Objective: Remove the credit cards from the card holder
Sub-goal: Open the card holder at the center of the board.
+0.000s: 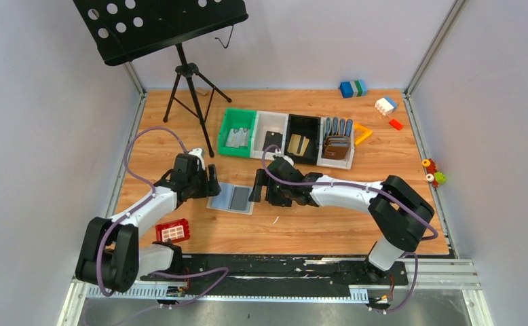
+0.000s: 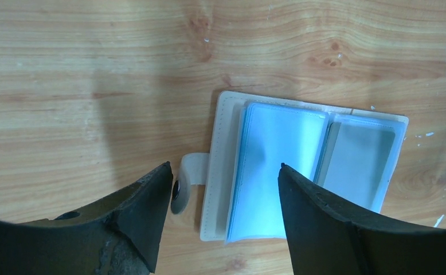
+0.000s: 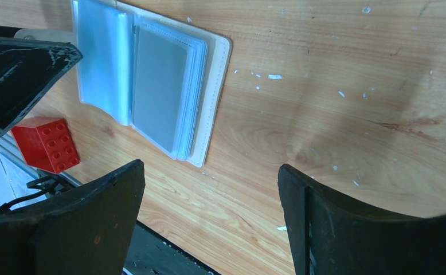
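Observation:
The card holder (image 1: 231, 197) lies open and flat on the table, pale rim out and light blue sleeves up. A grey credit card (image 3: 159, 94) shows inside its right-hand sleeve. My left gripper (image 2: 223, 172) is open, its fingers straddling the holder's left half (image 2: 272, 166) and the strap tab (image 2: 189, 175); whether they touch is unclear. In the top view this gripper (image 1: 213, 183) is at the holder's left edge. My right gripper (image 3: 209, 169) is open over bare wood just right of the holder (image 3: 209, 86), nothing between its fingers. From above it (image 1: 256, 193) sits by the holder's right edge.
A row of bins stands behind: a green bin (image 1: 226, 129) with silvery cards, a white bin (image 1: 264, 122) with a black card, a black bin (image 1: 313, 129) with gold cards, another (image 1: 346, 161) with brown wallets. A red brick (image 1: 173, 231) lies near left. A tripod (image 1: 190, 88) stands back left.

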You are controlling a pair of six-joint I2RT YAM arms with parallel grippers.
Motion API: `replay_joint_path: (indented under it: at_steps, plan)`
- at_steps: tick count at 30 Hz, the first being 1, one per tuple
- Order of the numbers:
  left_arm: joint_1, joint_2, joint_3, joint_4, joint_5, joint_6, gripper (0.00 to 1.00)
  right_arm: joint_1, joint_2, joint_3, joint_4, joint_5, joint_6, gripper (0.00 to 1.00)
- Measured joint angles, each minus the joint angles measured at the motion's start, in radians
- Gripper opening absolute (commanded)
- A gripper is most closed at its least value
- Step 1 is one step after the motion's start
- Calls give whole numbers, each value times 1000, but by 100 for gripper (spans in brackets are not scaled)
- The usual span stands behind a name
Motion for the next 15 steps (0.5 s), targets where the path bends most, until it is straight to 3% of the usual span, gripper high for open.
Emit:
replay_joint_path:
  at_steps: [5, 15]
  plan:
    - [10, 66, 0, 33, 77, -10, 57, 9, 2, 5, -17, -2, 11, 86]
    - [14, 109, -18, 105, 220, -38, 43, 15, 14, 8, -25, -40, 15, 86]
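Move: The card holder lies open and flat, its clasp tab about 1 cm ahead of the left hand, 2 cm to its left and 2 cm below, and its middle some 6 cm to that hand's right and 1 cm ahead. The red brick is roughly 9 cm back and 10 cm left of the left hand, the green box about 19 cm ahead and 8 cm right. From the right hand the tab is around 3 cm ahead and 15 cm left. The clasp tab is gathered between the left fingers, which close from about three-quarters to under half open as the hand presses it towards the holder's edge and shoves tab and holder about 3.5 cm to the right, sinking about 1 cm early on and rolling its left side down some 10 degrees. The right hand, still open and touching nothing visible, eases back a little over 1 cm. ##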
